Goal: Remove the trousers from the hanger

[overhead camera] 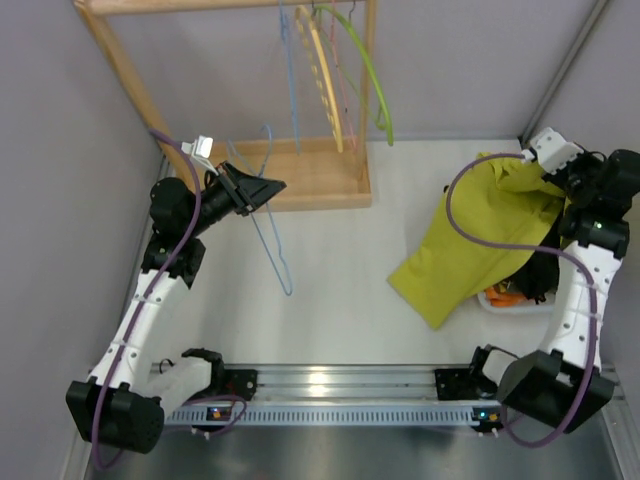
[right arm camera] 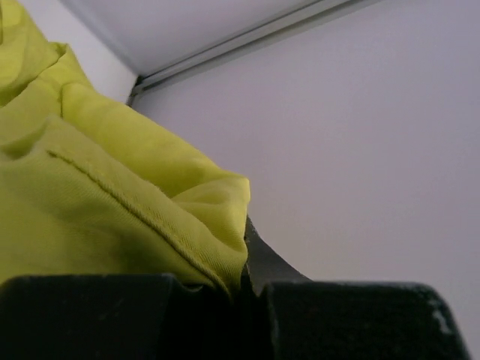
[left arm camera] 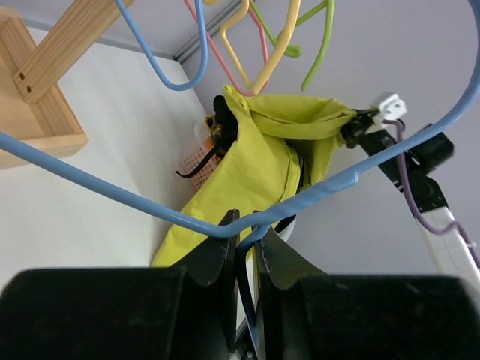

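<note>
The light-blue wire hanger (overhead camera: 272, 245) is bare and hangs off the rack, held above the table at back left. My left gripper (overhead camera: 272, 188) is shut on its wire near the hook; in the left wrist view the jaws (left arm camera: 251, 240) pinch the blue hanger (left arm camera: 112, 184). The mustard trousers (overhead camera: 478, 235) are off the hanger, draped at the right with the lower end on the table. My right gripper (overhead camera: 532, 168) is shut on their upper edge and holds it raised. The right wrist view shows the cloth (right arm camera: 97, 202) pinched in my right gripper (right arm camera: 244, 281). The trousers also show in the left wrist view (left arm camera: 247, 169).
A wooden clothes rack (overhead camera: 320, 175) stands at the back with a blue, a yellow wooden (overhead camera: 322, 70), a pink and a lime-green hanger (overhead camera: 372, 75) on its rail. A white basket (overhead camera: 505, 298) with black clothes (overhead camera: 542, 272) sits at the right under the trousers.
</note>
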`<control>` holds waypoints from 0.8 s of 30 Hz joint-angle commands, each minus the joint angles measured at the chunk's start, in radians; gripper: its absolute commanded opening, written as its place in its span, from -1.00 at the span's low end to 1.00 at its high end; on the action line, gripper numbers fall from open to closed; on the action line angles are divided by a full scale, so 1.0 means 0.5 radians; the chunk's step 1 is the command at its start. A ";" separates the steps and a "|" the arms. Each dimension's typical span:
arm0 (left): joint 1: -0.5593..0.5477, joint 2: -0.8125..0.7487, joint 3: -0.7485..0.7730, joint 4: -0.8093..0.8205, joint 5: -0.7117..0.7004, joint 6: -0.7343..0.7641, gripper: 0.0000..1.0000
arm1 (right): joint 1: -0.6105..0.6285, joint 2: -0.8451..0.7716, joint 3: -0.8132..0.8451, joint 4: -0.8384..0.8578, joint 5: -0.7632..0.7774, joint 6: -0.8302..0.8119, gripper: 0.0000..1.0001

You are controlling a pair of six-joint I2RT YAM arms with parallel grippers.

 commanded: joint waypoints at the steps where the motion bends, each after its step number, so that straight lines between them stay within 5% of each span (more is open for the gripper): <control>1: -0.008 -0.008 0.028 0.115 -0.005 0.024 -1.00 | 0.025 0.246 0.053 -0.123 0.014 0.155 -1.00; 7: -0.002 -0.036 0.021 0.085 -0.020 0.079 -1.00 | 0.116 0.351 0.057 -0.675 -0.179 0.190 -1.00; 12: -0.002 -0.036 0.015 0.054 -0.020 0.095 -1.00 | 0.331 0.069 -0.422 -0.915 -0.106 0.042 -1.00; 14: -0.005 -0.036 0.009 0.054 -0.020 0.083 -1.00 | 0.405 0.001 -0.538 -0.915 -0.088 0.045 -0.85; 18: -0.005 -0.033 0.018 0.054 -0.011 0.086 -1.00 | 0.430 0.013 -0.536 -0.985 -0.084 0.109 -0.14; 19: -0.005 -0.030 0.027 0.054 -0.008 0.086 -1.00 | 0.427 0.022 -0.499 -1.055 -0.094 0.116 0.20; 21: -0.005 -0.033 0.031 0.054 0.004 0.089 -1.00 | 0.421 0.010 -0.395 -1.099 -0.145 0.119 0.50; 22: -0.002 -0.036 0.028 0.054 0.001 0.086 -1.00 | 0.417 -0.011 -0.367 -1.120 -0.167 0.113 0.82; 24: -0.005 -0.042 0.015 0.051 0.004 0.086 -1.00 | 0.414 -0.088 -0.275 -1.154 -0.259 0.064 0.98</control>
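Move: The right hand pinches the top end of the trousers. The white basket's middle is about 31 cm below it, 7 cm back and 3 cm to its right; the black clothes heaped in it are some 25 cm below, 4 cm back and 2 cm right. The trousers' loose leg end lies about 25 cm left, 15 cm back and 37 cm below. From the left hand, the basket is some 70 cm right, 2 cm back and 30 cm below. Still pinching the trousers' top end, the right hand brings it down nearly 20 cm onto the heap over the basket, reaching slightly forward at first, then swinging back about 8 cm and left some 10 cm while the fingers tip down roughly 30 degrees. Low over the basket the fingers spread wide and let go of the cloth. The left hand keeps its hold on the empty blue hanger. ##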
